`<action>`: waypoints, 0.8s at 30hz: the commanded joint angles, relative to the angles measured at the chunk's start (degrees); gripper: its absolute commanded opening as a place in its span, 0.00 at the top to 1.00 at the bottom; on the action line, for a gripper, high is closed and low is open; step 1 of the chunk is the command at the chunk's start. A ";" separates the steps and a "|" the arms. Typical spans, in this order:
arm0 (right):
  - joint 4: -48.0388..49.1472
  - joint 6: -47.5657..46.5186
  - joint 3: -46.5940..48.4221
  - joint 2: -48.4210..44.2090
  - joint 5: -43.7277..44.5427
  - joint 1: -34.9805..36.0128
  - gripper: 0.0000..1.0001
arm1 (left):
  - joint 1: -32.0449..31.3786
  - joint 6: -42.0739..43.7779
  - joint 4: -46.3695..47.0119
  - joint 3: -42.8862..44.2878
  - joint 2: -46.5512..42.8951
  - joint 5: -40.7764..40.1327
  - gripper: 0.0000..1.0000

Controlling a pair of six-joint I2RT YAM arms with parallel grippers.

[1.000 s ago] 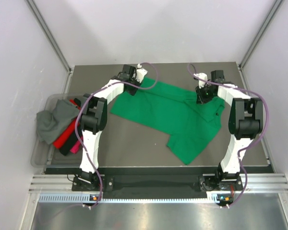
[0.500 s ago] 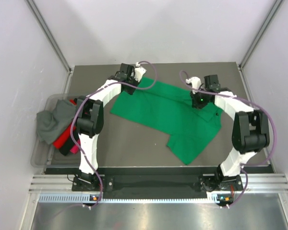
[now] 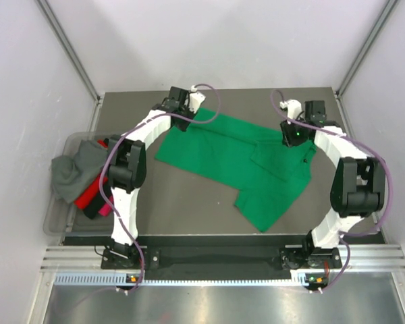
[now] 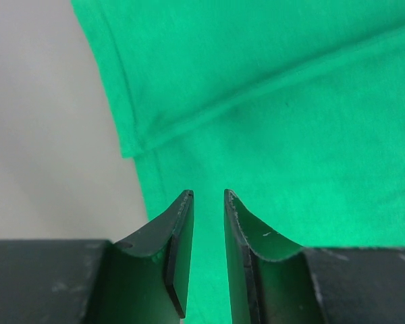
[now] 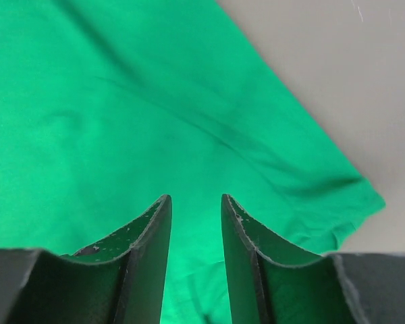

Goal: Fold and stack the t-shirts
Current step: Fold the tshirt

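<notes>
A bright green t-shirt [image 3: 243,169] lies spread on the dark table [image 3: 182,202], with a flap folded over near its right side. At the shirt's far left corner my left gripper [image 3: 182,123] hovers with its jaws a narrow gap apart and nothing between them. In the left wrist view the green t-shirt [image 4: 270,101] shows its hem and a fold line below the left gripper [image 4: 208,194]. My right gripper [image 3: 294,139] is open over the shirt's far right part. The right wrist view shows the right gripper [image 5: 194,198] empty above the green t-shirt [image 5: 121,115].
A clear plastic bin [image 3: 54,223] stands at the table's left edge, holding a grey t-shirt [image 3: 74,172], a red t-shirt [image 3: 91,196] and a pink t-shirt [image 3: 106,208]. Grey walls and metal posts surround the table on three sides.
The right gripper carried a flap of the green shirt leftward, let it go, opened and drew back to the right. The left gripper shifted only slightly.
</notes>
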 commanded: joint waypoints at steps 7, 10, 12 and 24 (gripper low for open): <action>4.29 2.37 5.34 9.40 1.72 -8.89 0.64 | 2.21 -3.28 -6.25 18.96 10.99 1.29 0.67; 4.91 2.64 6.05 10.73 2.42 -11.00 0.64 | 2.74 -4.77 -7.31 21.51 13.46 1.38 0.67; 5.26 2.55 6.22 11.08 2.77 -12.49 0.64 | 3.18 -5.39 -7.83 22.31 14.52 1.12 0.67; 6.49 3.95 7.10 14.60 5.32 -16.98 0.63 | 4.06 -6.54 -10.82 23.90 19.00 2.35 0.67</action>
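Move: The t-shirt's right-hand far corner lies about 16 cm to the right hand's right, 3 cm ahead and 8 cm below; the square flap is some 7 cm back and 7 cm left of that hand, at the same level. For the left hand, the fold's left end is roughly 6 cm ahead, 3 cm left and 6 cm down, with the clothes bin about 42 cm left and 26 cm back. Open-fingered, the right sweeps about 14 cm right and down towards its corner; the left goes forward, then sinks. ##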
